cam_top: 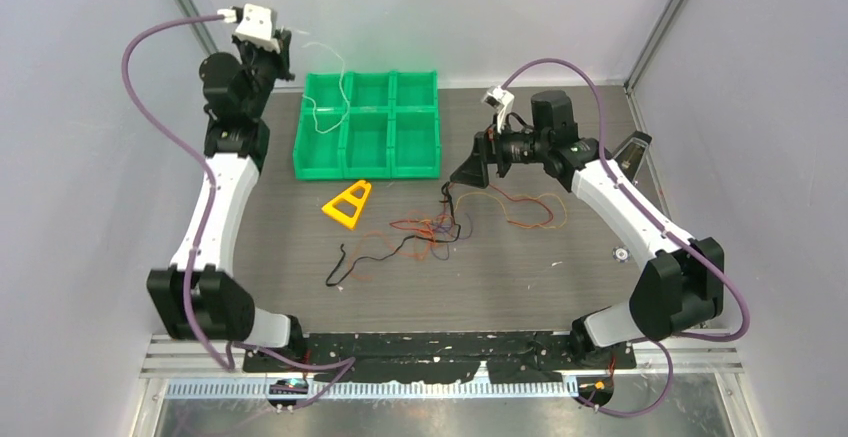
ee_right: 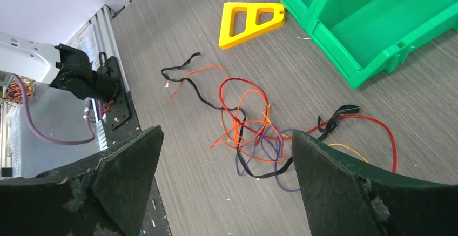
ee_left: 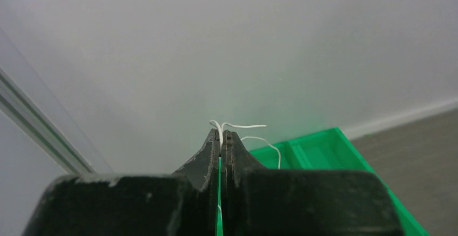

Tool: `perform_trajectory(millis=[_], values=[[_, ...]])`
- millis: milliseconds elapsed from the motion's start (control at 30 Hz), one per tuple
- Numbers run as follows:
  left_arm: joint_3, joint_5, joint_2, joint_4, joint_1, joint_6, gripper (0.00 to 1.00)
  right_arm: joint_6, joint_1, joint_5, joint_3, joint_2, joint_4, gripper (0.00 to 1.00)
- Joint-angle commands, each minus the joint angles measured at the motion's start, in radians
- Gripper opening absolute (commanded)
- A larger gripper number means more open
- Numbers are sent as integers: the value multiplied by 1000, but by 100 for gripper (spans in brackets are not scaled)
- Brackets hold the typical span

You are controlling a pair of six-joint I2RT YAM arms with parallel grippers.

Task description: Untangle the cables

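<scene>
My left gripper [cam_top: 284, 55] is raised at the back left, beside the green bin [cam_top: 300, 162], and is shut on a thin white cable [cam_top: 340, 82]. That cable hangs from it in the air over the bin's left compartments. In the left wrist view the white cable [ee_left: 243, 126] sticks out past the closed fingertips of the left gripper [ee_left: 221, 133]. A tangle of orange, red, black and purple cables [cam_top: 435, 227] lies on the table in front of the bin. My right gripper [cam_top: 468, 172] hovers open just above and behind the tangle [ee_right: 251, 128], nothing between its fingers [ee_right: 135, 160].
A yellow triangular frame [cam_top: 348, 203] lies on the table against the green bin's [ee_right: 378, 25] front edge. One black cable end [cam_top: 345, 262] trails off to the left of the tangle. A small pale piece [cam_top: 621, 253] sits near the right arm.
</scene>
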Motion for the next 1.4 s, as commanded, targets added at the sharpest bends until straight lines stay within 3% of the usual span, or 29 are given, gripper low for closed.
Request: perform_trajectory(millis=[0,133,267,367,533,733,867,1000,1167,1333,1367], values=[[-161,125,-205,-126,5,-25,0,54,-3,-37,-18,-81,75,95],[-229,76,-288,-399,5,-31,0,67,-3,-37,-37,-116,83,95],[-245,-107,-261,-525,6,9,0,75,-3,-37,-63,-138,99,95],[-101,-181,-91,-625,55,-4,0,87,-3,-43,-78,-131,110,95],[104,-95,177,-689,101,1,0,72,-3,-37,-87,-117,102,95],[406,-151,476,-778,105,12,0,18,-3,-23,-87,-87,49,95],[531,-40,598,-800,111,-11,0,-5,-3,-23,-65,-50,16,95],[421,8,574,-749,103,-18,0,-33,-3,-17,-58,-35,-4,95],[205,18,497,-663,73,84,0,-44,-3,-19,-64,-25,-7,95],[199,10,536,-716,55,130,0,-40,-2,-30,-58,-6,-6,95],[213,16,546,-732,52,138,7,-38,-2,-32,-55,-4,-7,95]])
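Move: The left hand, with the white cable already pinched, is high over the green tray. The tray's front-left compartment is almost straight below it, roughly 43 cm down, 3 cm ahead and 2 cm left. Also far below, the back-left compartment is about 18 cm ahead and 1 cm left, the front-middle one 3 cm ahead and 12 cm right, and the yellow triangle 15 cm back and 7 cm right. From the right hand, the front-left compartment is some 20 cm ahead, 40 cm left and 22 cm below. Keeping its pinch on the white cable, the left hand lowers it about 36 cm towards the green tray's front-left compartment. It first draws back while sinking, then swings forward and left past its starting reach and eases back again, while the fingers tip some 65 degrees downward. The right hand, open and empty, rises a little, then sinks to end about 3 cm lower and slightly back. ##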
